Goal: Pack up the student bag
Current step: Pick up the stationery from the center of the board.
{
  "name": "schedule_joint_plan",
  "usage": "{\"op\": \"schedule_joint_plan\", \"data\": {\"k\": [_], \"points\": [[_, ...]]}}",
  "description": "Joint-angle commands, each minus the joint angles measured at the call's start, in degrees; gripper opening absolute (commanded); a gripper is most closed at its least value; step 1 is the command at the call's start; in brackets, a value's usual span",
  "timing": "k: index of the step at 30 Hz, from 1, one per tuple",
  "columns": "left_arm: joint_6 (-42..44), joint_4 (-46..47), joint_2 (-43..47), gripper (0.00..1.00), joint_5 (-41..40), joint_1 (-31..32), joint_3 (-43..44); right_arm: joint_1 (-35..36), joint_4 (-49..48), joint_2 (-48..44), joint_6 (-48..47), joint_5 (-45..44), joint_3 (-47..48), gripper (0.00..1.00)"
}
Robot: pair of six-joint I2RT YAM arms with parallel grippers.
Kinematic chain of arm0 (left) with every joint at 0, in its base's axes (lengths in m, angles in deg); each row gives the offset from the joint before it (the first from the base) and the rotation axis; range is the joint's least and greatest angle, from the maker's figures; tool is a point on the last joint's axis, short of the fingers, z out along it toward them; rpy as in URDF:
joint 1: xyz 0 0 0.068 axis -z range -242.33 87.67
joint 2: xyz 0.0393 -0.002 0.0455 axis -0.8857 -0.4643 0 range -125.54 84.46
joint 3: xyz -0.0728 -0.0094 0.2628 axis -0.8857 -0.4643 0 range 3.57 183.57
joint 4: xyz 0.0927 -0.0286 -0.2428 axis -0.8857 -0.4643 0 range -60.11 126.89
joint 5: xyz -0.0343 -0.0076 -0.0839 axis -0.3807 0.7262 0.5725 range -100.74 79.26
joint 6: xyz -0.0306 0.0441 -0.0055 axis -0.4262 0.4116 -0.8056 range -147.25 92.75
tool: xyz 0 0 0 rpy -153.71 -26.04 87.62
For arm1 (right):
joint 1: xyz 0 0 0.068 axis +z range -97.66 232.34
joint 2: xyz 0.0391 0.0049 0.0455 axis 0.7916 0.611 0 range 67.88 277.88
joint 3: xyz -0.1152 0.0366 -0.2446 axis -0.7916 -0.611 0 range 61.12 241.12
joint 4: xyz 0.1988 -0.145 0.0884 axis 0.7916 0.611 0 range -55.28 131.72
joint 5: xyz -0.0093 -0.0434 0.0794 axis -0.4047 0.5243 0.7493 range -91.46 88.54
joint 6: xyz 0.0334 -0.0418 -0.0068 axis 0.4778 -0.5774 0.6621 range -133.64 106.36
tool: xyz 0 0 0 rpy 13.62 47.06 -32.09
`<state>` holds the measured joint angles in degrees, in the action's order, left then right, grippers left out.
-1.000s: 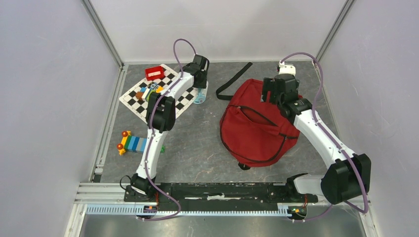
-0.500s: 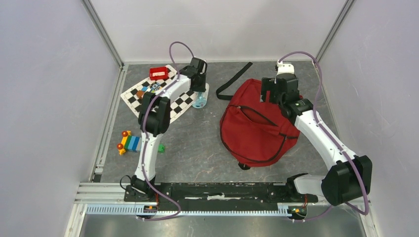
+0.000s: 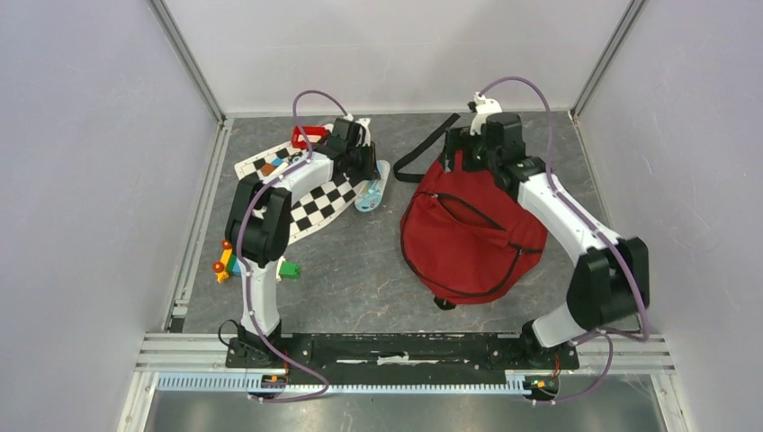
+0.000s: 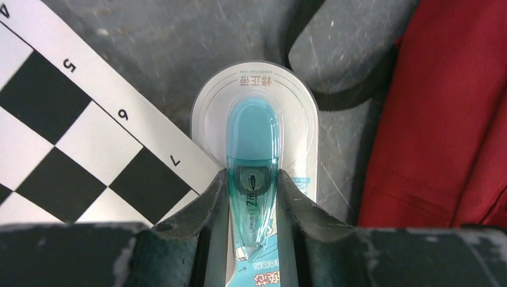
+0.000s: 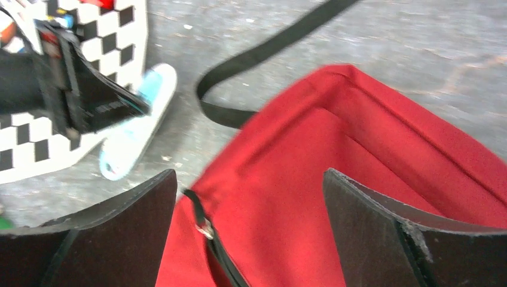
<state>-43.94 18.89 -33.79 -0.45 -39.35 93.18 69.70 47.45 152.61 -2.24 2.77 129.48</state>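
The student bag (image 3: 468,236) lies flat right of centre, dark red, its black zipper (image 5: 206,230) open along the front. A teal correction tape in a white blister pack (image 4: 254,134) is held a little above the grey floor just left of the bag, its middle between the jaws of my left gripper (image 4: 253,179), which is shut on it. From above, the pack (image 3: 373,191) pokes out from under that gripper (image 3: 360,169). My right gripper (image 5: 250,179) hangs open over the bag's upper left corner (image 5: 335,149), with only red fabric between its fingers.
A checkered mat (image 3: 315,205) lies left of the tape, with a small red box (image 3: 309,135) and small toys at its far end. Coloured blocks (image 3: 229,261) and a green block (image 3: 289,268) sit further left. A black strap (image 3: 423,148) trails from the bag's top.
My left gripper closed on the correction tape and rose, tipping the pack and shifting the mat. My right gripper moved left and back over the bag's top corner, staying open.
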Motion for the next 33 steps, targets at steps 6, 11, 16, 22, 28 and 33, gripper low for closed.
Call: {"op": "schedule_joint_plan", "data": {"k": [6, 11, 16, 22, 28, 33], "points": [[-3.78, 8.07, 5.83, 0.02, 6.09, -0.04, -6.62, 3.34, -6.02, 20.11, 19.49, 16.10, 15.72, 0.83], [-5.19, 10.59, 6.17, 0.02, 7.41, -0.42, -8.28, 4.08, -9.58, 28.17, 25.27, 18.28, 18.38, 0.76], [-5.41, 12.36, 6.58, 0.02, 7.93, -0.44, -9.11, 4.26, -11.88, 33.21, 27.06, 18.40, 19.68, 0.71], [-7.11, 14.23, 5.91, 0.02, 8.58, -0.53, -9.53, 4.40, -14.84, 39.60, 28.94, 21.69, 23.72, 0.60], [-7.41, 14.77, 6.61, 0.02, 8.01, -0.56, -10.15, 4.78, -15.46, 43.48, 30.12, 22.84, 26.85, 0.47], [-7.20, 14.40, 6.49, 0.02, 8.00, -0.62, -9.79, 5.22, -15.92, 44.51, 29.95, 24.51, 27.36, 0.41]]}}
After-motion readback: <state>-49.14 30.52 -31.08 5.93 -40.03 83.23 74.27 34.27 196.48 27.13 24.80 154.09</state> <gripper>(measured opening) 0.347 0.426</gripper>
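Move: The stationery pack, already pinched in the left fingers, has its middle some 2 cm back from the left hand, 1 cm to its left and 2 cm below. From the right hand, that middle lies about 21 cm left, 4 cm ahead and 15 cm down. The red bag's middle is 8 cm back from the right hand, 16 cm below, with no sideways offset; its black strap lies 12 cm ahead, 12 cm left and 19 cm down. The chessboard's middle is 17 cm left of the left hand, 3 cm back and 6 cm below. The stationery pack stays pinched in the left hand, which eases back and slightly down by under 2 cm and turns about 10 degrees. Towards its far, right-hand edge the right hand sweeps some 16 cm left while sinking about 13 cm and reaching 8 cm forward, rolling its left side up and tipping down; its wide-open fingers close to roughly half and come close around that edge, contact not visible. ##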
